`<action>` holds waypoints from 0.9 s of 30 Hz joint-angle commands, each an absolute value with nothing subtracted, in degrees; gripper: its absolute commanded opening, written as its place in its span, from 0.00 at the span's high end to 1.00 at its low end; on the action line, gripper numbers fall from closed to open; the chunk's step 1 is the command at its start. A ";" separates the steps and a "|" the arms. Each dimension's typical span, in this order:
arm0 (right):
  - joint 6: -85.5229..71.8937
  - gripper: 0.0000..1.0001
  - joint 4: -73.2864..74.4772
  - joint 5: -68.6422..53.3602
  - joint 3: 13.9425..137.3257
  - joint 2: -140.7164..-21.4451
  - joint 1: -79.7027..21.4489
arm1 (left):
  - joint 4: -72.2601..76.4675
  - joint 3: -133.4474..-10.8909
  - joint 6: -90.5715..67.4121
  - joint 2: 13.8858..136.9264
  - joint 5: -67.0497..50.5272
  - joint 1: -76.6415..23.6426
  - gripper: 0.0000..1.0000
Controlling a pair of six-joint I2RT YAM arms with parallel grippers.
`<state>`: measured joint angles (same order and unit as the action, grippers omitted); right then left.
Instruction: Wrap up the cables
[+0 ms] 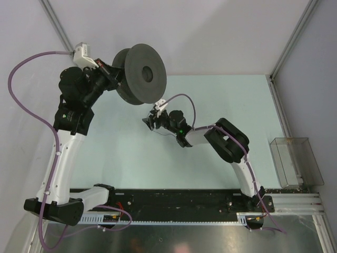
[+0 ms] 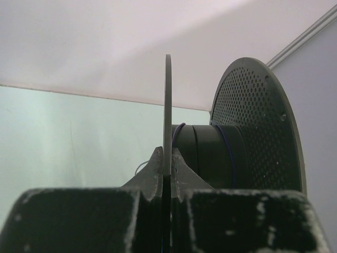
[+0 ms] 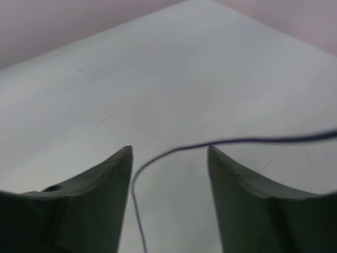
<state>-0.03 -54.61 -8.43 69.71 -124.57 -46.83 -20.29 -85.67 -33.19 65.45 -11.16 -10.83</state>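
My left gripper (image 1: 113,74) holds the round dark grey spool (image 1: 142,74) up at the back left of the table. In the left wrist view its jaws (image 2: 167,158) are shut on the thin edge of the near flange. A few turns of the thin dark cable (image 2: 176,132) lie round the spool's hub (image 2: 210,153). Near the table's middle, below the spool, my right gripper (image 1: 150,120) is low over the surface. Its fingers (image 3: 169,150) stand open, and the thin cable (image 3: 253,140) curves in from the right and down between them without being pinched.
A clear plastic box (image 1: 295,161) stands at the right edge of the table. A black rail (image 1: 174,200) with the arm bases runs along the near edge. Walls with metal frame bars (image 1: 292,42) close the back and right.
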 commanded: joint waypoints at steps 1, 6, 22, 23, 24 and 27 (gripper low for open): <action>0.73 0.53 -59.33 -8.10 74.80 -127.17 -47.12 | -14.83 -85.98 -35.06 63.01 -11.15 -10.43 1.00; 1.82 0.97 -56.01 -19.03 70.22 -121.21 -47.25 | -14.81 -85.99 -33.44 64.16 -5.48 -9.96 1.00; 26.10 1.00 -11.82 -36.52 50.84 -73.54 -47.71 | -14.25 -82.45 -18.05 75.80 13.58 -16.87 1.00; 27.99 1.00 -10.09 -36.28 51.31 -71.71 -47.76 | -14.02 -81.17 -16.23 76.00 13.51 -17.97 1.00; 30.04 1.00 -8.12 -35.98 52.15 -70.22 -47.74 | -14.00 -79.87 -14.58 76.19 13.04 -18.87 1.00; 34.31 1.00 -3.36 -33.91 55.86 -67.63 -47.42 | -13.90 -76.47 -8.83 76.51 10.02 -21.44 1.00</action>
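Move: The purple cable strand is already between the right hand's closing fingers, about 1 cm ahead and level with them. The spool it runs to is almost straight above that hand, some 33 cm up. The cable's loose end lies about 12 cm to its right, 4 cm back and 10 cm below. From the left hand, which holds the spool's near flange, the strand is roughly 6 cm ahead, 9 cm right and 33 cm below. The right fingers shut on the cable strand and pinch it, then draw it back some 19 cm, up about 16 and right about 10, turning roughly 30 degrees counter-clockwise on the way. The left hand keeps its pinch on the spool's flange and lowers it some 13 cm while carrying it about 7 cm forward, first bearing left and then swinging back, its left side rolling up. ##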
